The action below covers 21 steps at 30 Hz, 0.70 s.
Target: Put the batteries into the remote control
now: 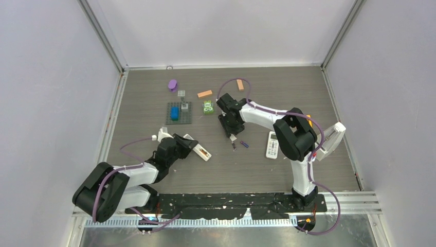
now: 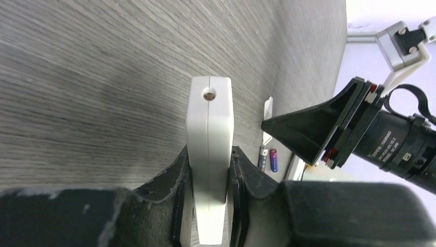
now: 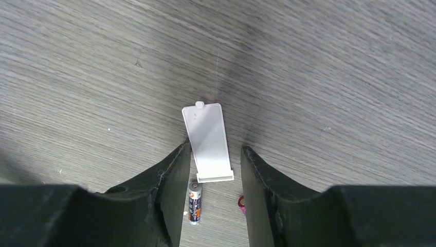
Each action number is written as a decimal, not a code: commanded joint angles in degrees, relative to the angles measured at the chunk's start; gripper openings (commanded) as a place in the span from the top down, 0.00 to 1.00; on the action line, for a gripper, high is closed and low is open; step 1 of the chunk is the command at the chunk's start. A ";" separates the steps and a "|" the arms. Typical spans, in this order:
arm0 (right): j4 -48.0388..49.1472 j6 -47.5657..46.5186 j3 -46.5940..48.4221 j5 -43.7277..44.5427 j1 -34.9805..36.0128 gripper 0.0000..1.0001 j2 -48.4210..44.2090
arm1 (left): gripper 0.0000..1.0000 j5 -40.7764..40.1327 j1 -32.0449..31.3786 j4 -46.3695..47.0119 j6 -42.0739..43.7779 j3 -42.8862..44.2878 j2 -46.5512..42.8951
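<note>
My left gripper is shut on the white remote control, holding it on its edge just above the table. Something orange-brown shows in its open back in the top view. My right gripper points down at the table, open, with the white battery cover lying flat between its fingers; the left finger touches the cover's edge and the right stands clear of it. A dark battery lies just in front of the cover, with a purple battery beside it.
A second white remote lies by the right arm. At the back stand a grey baseplate with a blue brick, a purple piece, a green piece and two orange blocks.
</note>
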 commanded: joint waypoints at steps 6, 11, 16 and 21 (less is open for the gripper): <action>-3.36 0.35 -2.57 -0.18 -0.07 0.54 0.37 | 0.57 -8.43 -1.12 6.06 -10.98 -4.73 0.62; -4.91 0.19 -2.56 -0.45 -0.06 0.53 0.15 | 0.36 -9.84 -1.39 -7.25 -12.39 -4.81 -6.18; -6.20 -0.05 -2.64 -0.32 -0.01 0.52 0.02 | 0.26 -11.08 -1.57 -20.75 -12.94 -4.16 -13.84; -6.16 0.30 -4.39 -0.08 0.10 0.52 -0.59 | 0.22 -11.61 -1.58 -34.44 -13.73 -2.62 -21.40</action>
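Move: The remote control is still in the left fingers, its middle about 1 cm back, 1 cm right and 2 cm below the hand point, right down at the table top. The battery cover lies about 13 cm to that hand's right and 3 cm ahead, near the table; the loose battery is some 15 cm right and 1 cm back. From the right hand, the remote control lies about 12 cm left and 4 cm back, at about its height. Easing down about 1 cm, the left hand lets go of the remote control at the table, its fingers going from nearly shut to about three-quarters open. It keeps drawing off to its left and back, about 3 cm left and 2 cm back in all, rising a little at the end, while turning some 15 degrees counter-clockwise. ##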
